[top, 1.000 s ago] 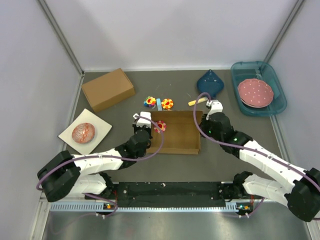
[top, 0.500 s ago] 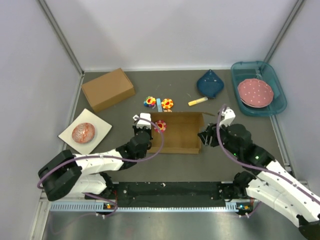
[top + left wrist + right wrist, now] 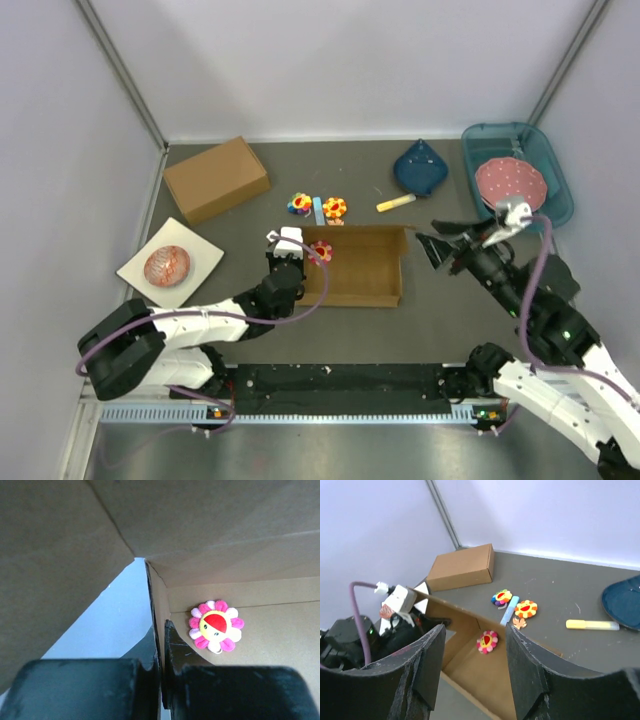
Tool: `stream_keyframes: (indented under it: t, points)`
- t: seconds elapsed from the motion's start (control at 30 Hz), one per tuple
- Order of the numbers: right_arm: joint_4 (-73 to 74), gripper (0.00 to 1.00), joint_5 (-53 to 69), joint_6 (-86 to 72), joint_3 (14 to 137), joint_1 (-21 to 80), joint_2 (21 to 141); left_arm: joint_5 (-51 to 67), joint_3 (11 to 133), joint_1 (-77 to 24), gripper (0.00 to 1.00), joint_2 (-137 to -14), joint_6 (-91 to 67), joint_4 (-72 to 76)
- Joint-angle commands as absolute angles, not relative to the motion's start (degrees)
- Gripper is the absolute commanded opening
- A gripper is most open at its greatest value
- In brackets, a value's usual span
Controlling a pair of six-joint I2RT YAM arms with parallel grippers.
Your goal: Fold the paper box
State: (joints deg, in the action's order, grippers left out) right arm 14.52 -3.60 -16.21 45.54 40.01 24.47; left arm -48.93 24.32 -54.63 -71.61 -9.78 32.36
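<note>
The paper box (image 3: pixel 362 272) is a shallow brown cardboard tray in the middle of the table, with a pink flower plush (image 3: pixel 319 252) inside its far left corner. My left gripper (image 3: pixel 303 268) is shut on the box's left wall; in the left wrist view the fingers (image 3: pixel 176 652) pinch that thin cardboard wall (image 3: pixel 159 605), with the plush (image 3: pixel 216 632) just inside. My right gripper (image 3: pixel 432 250) hangs open to the right of the box, apart from it. Between its wide jaws, the right wrist view looks down on the box (image 3: pixel 485 677) and plush (image 3: pixel 487 641).
A chunkier closed brown box (image 3: pixel 216 178) sits at the back left, and a white plate (image 3: pixel 170 263) with a red item to the left. Behind the paper box lie two flower toys (image 3: pixel 317 206), a yellow marker (image 3: pixel 395 203) and a blue pouch (image 3: pixel 421 168). A teal tray (image 3: pixel 555 180) holds a pink plate.
My right gripper has let go of the box's right wall, opened, and drawn back to the right and upward. The left gripper has kept its hold on the left wall.
</note>
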Motion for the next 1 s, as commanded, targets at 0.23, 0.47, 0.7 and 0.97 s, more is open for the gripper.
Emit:
stream_keyframes:
  t: [0.23, 0.47, 0.7, 0.97]
  points:
    - [-3.4, 0.51, -6.3, -16.7, 45.6, 42.2, 50.0, -45.4, 21.4, -56.1, 0.00, -68.3, -10.1, 23.8]
    - [-5.4, 0.51, -8.6, -17.8, 40.4, 44.3, 53.4, -42.9, 20.5, -57.0, 0.01, -57.5, -11.4, 16.3]
    - [-4.8, 0.51, -9.6, -17.8, 38.8, 44.6, 51.9, -37.8, 20.8, -57.0, 0.23, -45.2, -9.8, 8.4]
    - [-5.4, 0.51, -9.7, -18.1, 38.9, 44.6, 53.5, -31.9, 24.8, -57.0, 0.64, -37.5, -9.4, -3.0]
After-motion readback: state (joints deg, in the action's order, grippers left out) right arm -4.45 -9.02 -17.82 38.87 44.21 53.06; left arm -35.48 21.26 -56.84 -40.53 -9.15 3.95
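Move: The upright lid stands ahead of the right gripper, its middle about 10 cm forward, 12 cm left and 15 cm lower; the pink flower toy in the box is about 11 cm forward, 18 cm left and far below, and the yellow marker about 19 cm forward and 4 cm left. The left gripper is shut on the box's left wall, the lid's middle some 4 cm ahead, 10 cm right and slightly above, the pink toy 5 cm ahead and 4 cm right. Swing the right gripper about 8 cm forward and 8 cm left while lowering it some 11 cm onto the outer face of the lid near its right end, fingers staying half open and tipping down. Meanwhile draw the left gripper back 6 cm, still shut at first, then open it to let go of the left wall, rising 3 cm and turning 15 degrees clockwise. ##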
